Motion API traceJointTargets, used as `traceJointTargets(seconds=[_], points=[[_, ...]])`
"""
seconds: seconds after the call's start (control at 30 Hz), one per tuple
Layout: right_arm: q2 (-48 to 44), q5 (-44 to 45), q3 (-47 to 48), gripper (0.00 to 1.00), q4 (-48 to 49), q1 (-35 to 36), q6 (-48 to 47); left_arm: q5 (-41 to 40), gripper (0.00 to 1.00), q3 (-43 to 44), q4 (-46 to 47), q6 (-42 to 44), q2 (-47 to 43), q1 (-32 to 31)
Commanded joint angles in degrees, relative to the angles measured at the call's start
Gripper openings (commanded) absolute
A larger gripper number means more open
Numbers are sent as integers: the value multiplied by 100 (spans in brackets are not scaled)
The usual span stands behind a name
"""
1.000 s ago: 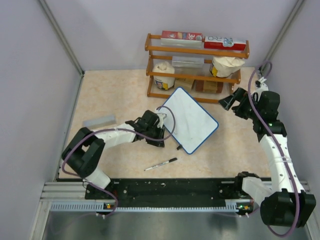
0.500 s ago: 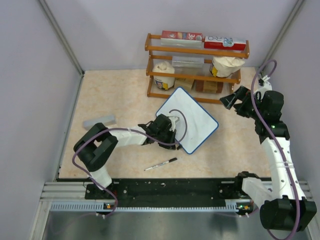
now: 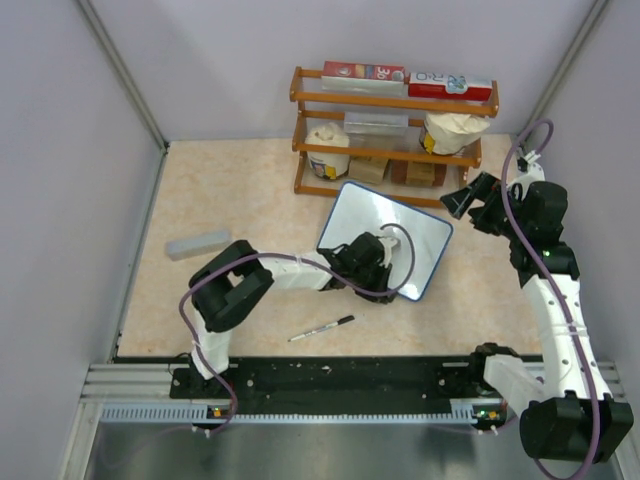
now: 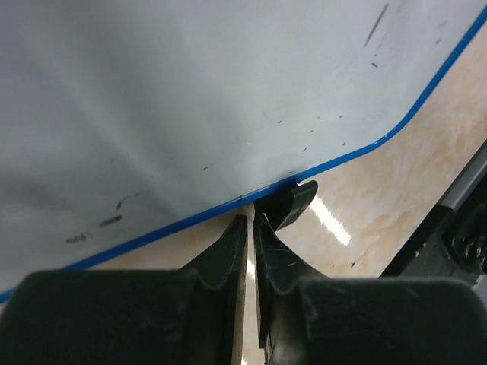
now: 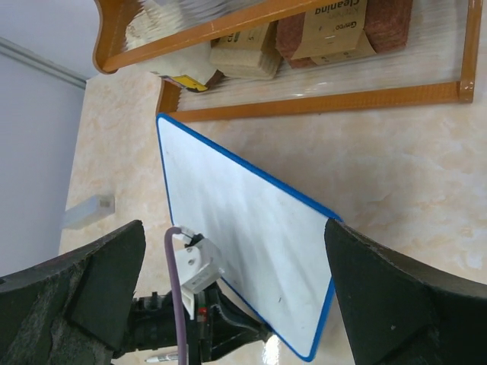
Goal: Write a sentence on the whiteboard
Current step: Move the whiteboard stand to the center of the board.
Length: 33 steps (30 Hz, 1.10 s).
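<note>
The whiteboard [image 3: 400, 232] lies flat in mid-table, white with a blue rim, its long side running left to right. Its face [image 4: 213, 99] carries only faint smudges; no sentence shows on it. My left gripper [image 3: 390, 288] is shut, its tips [image 4: 250, 222] against the board's near edge beside a black foot [image 4: 288, 205], with nothing between the fingers. A black marker [image 3: 322, 328] lies loose on the table in front of the board. My right gripper [image 3: 466, 200] hovers open at the right, above the board's [image 5: 243, 228] far corner, holding nothing.
A wooden shelf rack [image 3: 395, 130] with boxes, a tub and a bag stands just behind the board. A grey eraser block [image 3: 197, 243] lies at the left. The black base rail [image 3: 330, 375] runs along the near edge. Walls close in on both sides.
My left gripper closed and swept right along the board's near edge. The board turned and slid right with it. The right arm barely moved.
</note>
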Motion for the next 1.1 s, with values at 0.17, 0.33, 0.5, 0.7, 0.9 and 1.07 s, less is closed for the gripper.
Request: traceJointTargets(seconds=[0.17, 0.33, 0.5, 0.7, 0.9, 1.07], points=[[-162, 206, 262, 99, -120, 36, -260, -184, 12, 1593, -172, -18, 1220, -401], [-162, 250, 271, 99, -164, 28, -313, -307, 14, 2297, -242, 78, 1555, -472], [-153, 259, 315, 99, -208, 36, -339, -509, 19, 2238, -225, 289, 1240, -595], [-100, 198, 341, 99, -217, 36, -348, -1247, 44, 639, 311, 430, -385, -613], [198, 65, 367, 99, -304, 106, -383, -1985, 65, -593, -214, 561, -1959, -595], [426, 66, 429, 99, -401, 535, -436, -2310, 66, -630, -1891, 1062, -2443, -604]])
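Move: The left hand's nearly shut fingertips are at the whiteboard's right foot, about 2 cm to their right and 1 cm below. The whiteboard's middle lies roughly 14 cm ahead, level sideways, its near edge slanting back to the right. The marker is some 14 cm to the left and 7 cm back. From the high right hand, that foot is about 11 cm back, 16 cm left and 25 cm down. The left fingertips, already against the whiteboard's right foot, keep pushing it along to the right for about 9.5 cm, edging 2 cm forward. Then the hand turns back, opens to about two thirds and comes off, travelling some 13 cm left and 9 cm up while the fingertips tilt forward about 20 degrees. ##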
